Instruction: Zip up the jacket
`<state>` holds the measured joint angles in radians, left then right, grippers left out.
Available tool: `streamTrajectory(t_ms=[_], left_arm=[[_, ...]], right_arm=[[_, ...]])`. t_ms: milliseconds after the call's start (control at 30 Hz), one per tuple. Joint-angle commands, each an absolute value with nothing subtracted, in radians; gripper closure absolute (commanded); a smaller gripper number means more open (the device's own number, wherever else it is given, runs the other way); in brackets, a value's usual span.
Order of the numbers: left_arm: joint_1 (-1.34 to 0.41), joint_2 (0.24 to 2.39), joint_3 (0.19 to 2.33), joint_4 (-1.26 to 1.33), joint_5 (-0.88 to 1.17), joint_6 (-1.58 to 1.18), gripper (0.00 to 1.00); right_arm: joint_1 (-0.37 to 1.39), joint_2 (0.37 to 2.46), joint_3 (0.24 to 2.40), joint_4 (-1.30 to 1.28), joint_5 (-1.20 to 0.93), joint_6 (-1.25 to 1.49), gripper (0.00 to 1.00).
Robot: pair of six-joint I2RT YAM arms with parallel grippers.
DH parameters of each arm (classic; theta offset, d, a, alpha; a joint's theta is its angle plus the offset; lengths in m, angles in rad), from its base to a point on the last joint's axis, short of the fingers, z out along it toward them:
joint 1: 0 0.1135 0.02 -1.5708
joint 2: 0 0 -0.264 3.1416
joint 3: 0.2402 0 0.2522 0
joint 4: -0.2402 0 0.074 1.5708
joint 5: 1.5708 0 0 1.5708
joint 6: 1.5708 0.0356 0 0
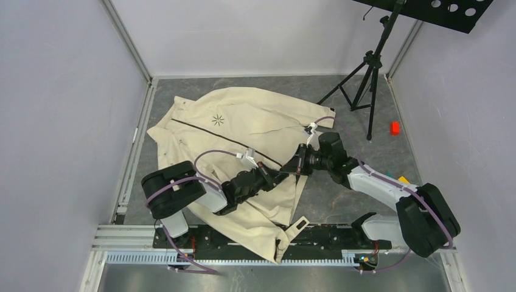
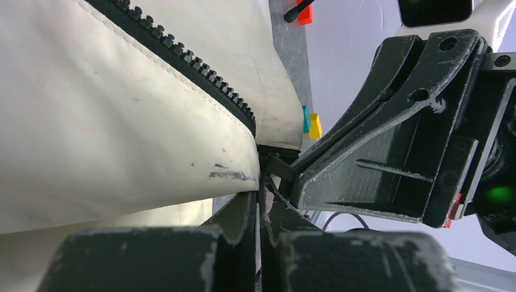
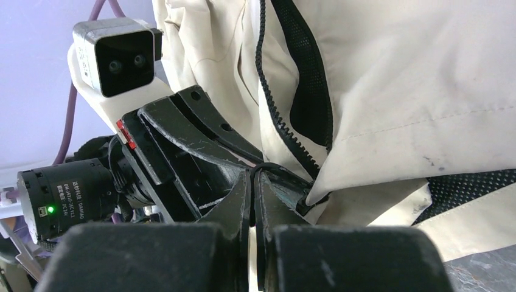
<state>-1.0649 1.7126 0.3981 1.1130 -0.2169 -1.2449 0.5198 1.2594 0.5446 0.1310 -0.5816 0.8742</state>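
The cream jacket (image 1: pixel 243 121) lies spread out, its dark zipper line (image 1: pixel 225 139) running from the collar toward both grippers, with a black starburst logo (image 1: pixel 218 120) above it. My left gripper (image 1: pixel 281 174) is shut on the jacket's lower zipper end (image 2: pixel 263 159), right below the cream fabric (image 2: pixel 122 121) and open zipper teeth (image 2: pixel 188 67). Tip to tip with it, my right gripper (image 1: pixel 293 168) is shut on a thin black zipper pull (image 3: pixel 268 165). The right wrist view shows the two zipper sides (image 3: pixel 268 97) parted over dark mesh lining (image 3: pixel 310 79).
A black tripod (image 1: pixel 371 67) stands at the back right. A red block (image 1: pixel 395 128) lies near it, and yellow and teal blocks (image 1: pixel 403 179) lie by the right arm. Grey walls close in both sides. A metal rail (image 1: pixel 243 252) runs along the near edge.
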Motion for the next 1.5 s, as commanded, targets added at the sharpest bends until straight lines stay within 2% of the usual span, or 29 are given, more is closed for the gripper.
streamTrajectory(t_ms=[0,67,167,533,767,967,1133,1267,1367,1467], left_arm=[[-1.088,1.660,0.383,1.219,-0.207,-1.235,0.98],[-1.089,1.657,0.374,1.233,-0.206,-1.258,0.96],[-1.089,1.661,0.367,1.259,-0.201,-1.295,0.87],[-1.087,1.723,0.326,1.426,-0.200,-1.426,0.71],[-1.087,1.724,0.324,1.418,-0.222,-1.442,0.71],[-1.087,1.701,0.222,1.447,-0.256,-1.439,0.60],[-1.084,1.506,0.144,1.230,-0.273,-1.318,0.36],[-1.046,1.208,0.233,0.722,-0.235,-1.199,0.26],[-0.978,1.077,0.383,0.329,-0.166,-1.188,0.24],[-0.900,1.039,0.458,0.141,-0.078,-1.315,0.31]], right_arm=[[0.525,1.233,0.594,0.235,-0.556,0.900,1.00],[0.523,1.218,0.571,0.257,-0.561,0.919,1.00],[0.523,1.189,0.542,0.296,-0.560,0.947,1.00],[0.518,1.130,0.510,0.301,-0.520,0.974,1.00],[0.518,1.114,0.492,0.307,-0.513,0.986,1.00],[0.518,1.122,0.500,0.306,-0.526,0.952,1.00],[0.519,1.169,0.570,0.213,-0.571,0.766,1.00],[0.518,1.195,0.614,0.116,-0.557,0.623,0.98],[0.520,1.211,0.640,0.064,-0.560,0.548,0.95],[0.520,1.212,0.647,0.045,-0.566,0.501,0.94]])
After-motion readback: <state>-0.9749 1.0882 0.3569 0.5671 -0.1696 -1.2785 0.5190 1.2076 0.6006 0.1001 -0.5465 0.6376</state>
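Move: The left hand has the zip's lower end in its fingertips, practically at its hand point. The hem strap lies roughly 19 cm back and 4 cm right of this hand, the star mark about 18 cm ahead and 23 cm left, both some 7 cm lower. The right hand already holds the thin black pull cord; from it the zip's lower end lies about 2 cm ahead, 2 cm left and 1 cm below. The left fingers let go of the zip's lower end, opening wide, while the right fingers keep the black pull cord pinched. Both hands first rise about 4 cm; the left then draws leftward and a little back, dipping before it climbs again, to finish some 9 cm up and 6 cm left. The right settles back slightly and rolls about 15 degrees. ##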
